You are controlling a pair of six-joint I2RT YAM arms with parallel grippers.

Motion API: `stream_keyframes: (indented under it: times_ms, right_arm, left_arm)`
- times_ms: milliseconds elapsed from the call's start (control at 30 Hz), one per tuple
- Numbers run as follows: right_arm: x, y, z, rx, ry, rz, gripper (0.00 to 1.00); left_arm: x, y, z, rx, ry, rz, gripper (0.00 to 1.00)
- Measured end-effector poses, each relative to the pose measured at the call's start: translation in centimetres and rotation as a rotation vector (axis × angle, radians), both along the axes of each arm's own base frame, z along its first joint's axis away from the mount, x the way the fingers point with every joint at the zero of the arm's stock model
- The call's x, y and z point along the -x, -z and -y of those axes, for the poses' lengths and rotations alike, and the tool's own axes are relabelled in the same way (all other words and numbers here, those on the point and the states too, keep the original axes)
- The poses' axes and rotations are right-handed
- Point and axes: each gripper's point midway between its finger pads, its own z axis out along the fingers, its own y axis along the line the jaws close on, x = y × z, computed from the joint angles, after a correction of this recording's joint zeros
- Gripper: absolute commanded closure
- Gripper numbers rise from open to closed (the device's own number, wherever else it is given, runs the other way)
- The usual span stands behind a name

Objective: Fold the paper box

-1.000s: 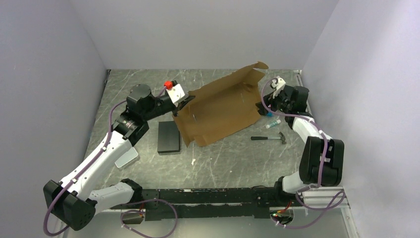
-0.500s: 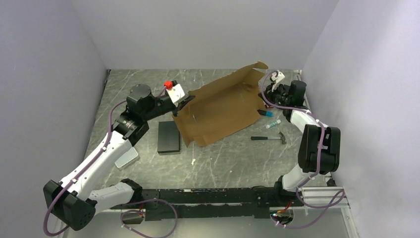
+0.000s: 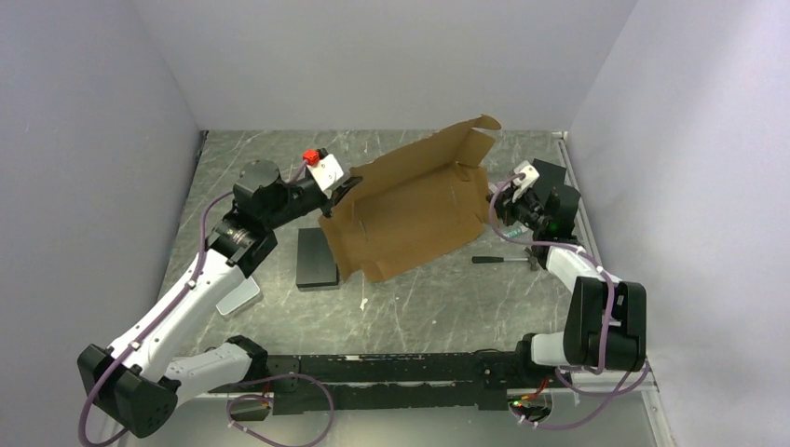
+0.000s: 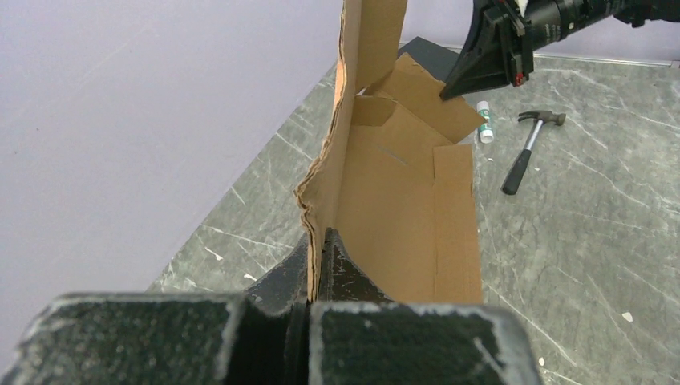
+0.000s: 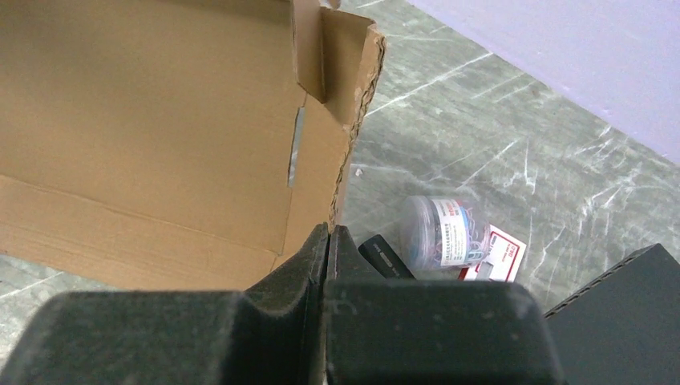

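The paper box (image 3: pixel 410 209) is a brown cardboard sheet with flaps, tilted up on edge in the middle of the table. My left gripper (image 3: pixel 345 193) is shut on its left edge; in the left wrist view the cardboard (image 4: pixel 393 208) stands between the two closed fingers of this gripper (image 4: pixel 321 237). My right gripper (image 3: pixel 494 210) is at the box's right flap. In the right wrist view its jaws (image 5: pixel 329 228) are pressed together, and the ragged flap edge of the box (image 5: pixel 160 120) runs down into their tips.
A black block (image 3: pixel 316 258) lies left of the box, with a grey tin (image 3: pixel 238 294) nearer the left arm. A hammer (image 3: pixel 508 260) lies right of the box. A clear tub of paper clips (image 5: pixel 445 233) and a red-and-white card (image 5: pixel 501 249) sit under the right gripper.
My right gripper went from open to shut at the box's right flap. My left gripper stayed shut on the box's left edge, and the sheet stands about as before.
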Motion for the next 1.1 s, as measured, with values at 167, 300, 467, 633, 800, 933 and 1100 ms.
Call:
stream_keyframes:
  times_ms: [167, 300, 467, 633, 800, 933, 1100]
  right_arm:
    - [1.2, -0.1, -0.2, 0.007, -0.001, 0.057, 1.00]
    - [1.6, 0.0, -0.2, 0.020, -0.004, 0.093, 1.00]
    - [2.2, -0.2, -1.0, 0.055, -0.027, 0.140, 1.00]
    - [2.5, -1.0, -2.4, 0.099, -0.047, 0.196, 1.00]
    - [2.3, -1.0, -2.8, 0.140, -0.012, 0.220, 1.00]
    - [2.0, -1.2, -3.4, 0.166, 0.029, 0.242, 1.00]
    - [1.3, -2.2, -4.8, 0.197, 0.076, 0.308, 1.00]
  left_arm:
    - [0.1, -0.5, -0.3, 0.013, -0.014, 0.006, 1.00]
    - [0.1, -0.6, -0.4, 0.022, -0.023, -0.002, 1.00]
    - [0.2, -0.5, -0.4, 0.021, -0.022, -0.008, 1.00]
    - [0.2, -0.5, -0.4, 0.021, -0.022, -0.008, 1.00]
    - [0.2, -0.3, -0.4, 0.017, -0.021, -0.013, 1.00]
    - [0.3, -0.2, -0.4, 0.012, -0.016, -0.014, 1.00]
    - [0.4, -0.4, -0.4, 0.001, -0.010, -0.015, 1.00]
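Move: The right fingers already pinch the edge of the paper box's right side; the middle of the box floor lies about 22 cm to their left, 1 cm ahead and roughly level. The lid's right end flap is some 13 cm ahead, 9 cm left and 15 cm above, and the hammer about 3 cm back, 3 cm right and 15 cm below. The left hand already grips the lid's left end; from it the floor's middle is about 11 cm ahead, 13 cm right and 20 cm lower. Keeping its pinch on the right side of the box, the right hand first draws back about 2.5 cm, then carries that edge left towards the middle of the box floor, about 5 cm in all, lifting some 2 cm and easing forward about 1 cm late on. Its fingertips tip up by almost 20 degrees and the hand rolls about 10 degrees, left side sinking, while the left hand stays practically in place and keeps the lid's left end shut between its fingers. ##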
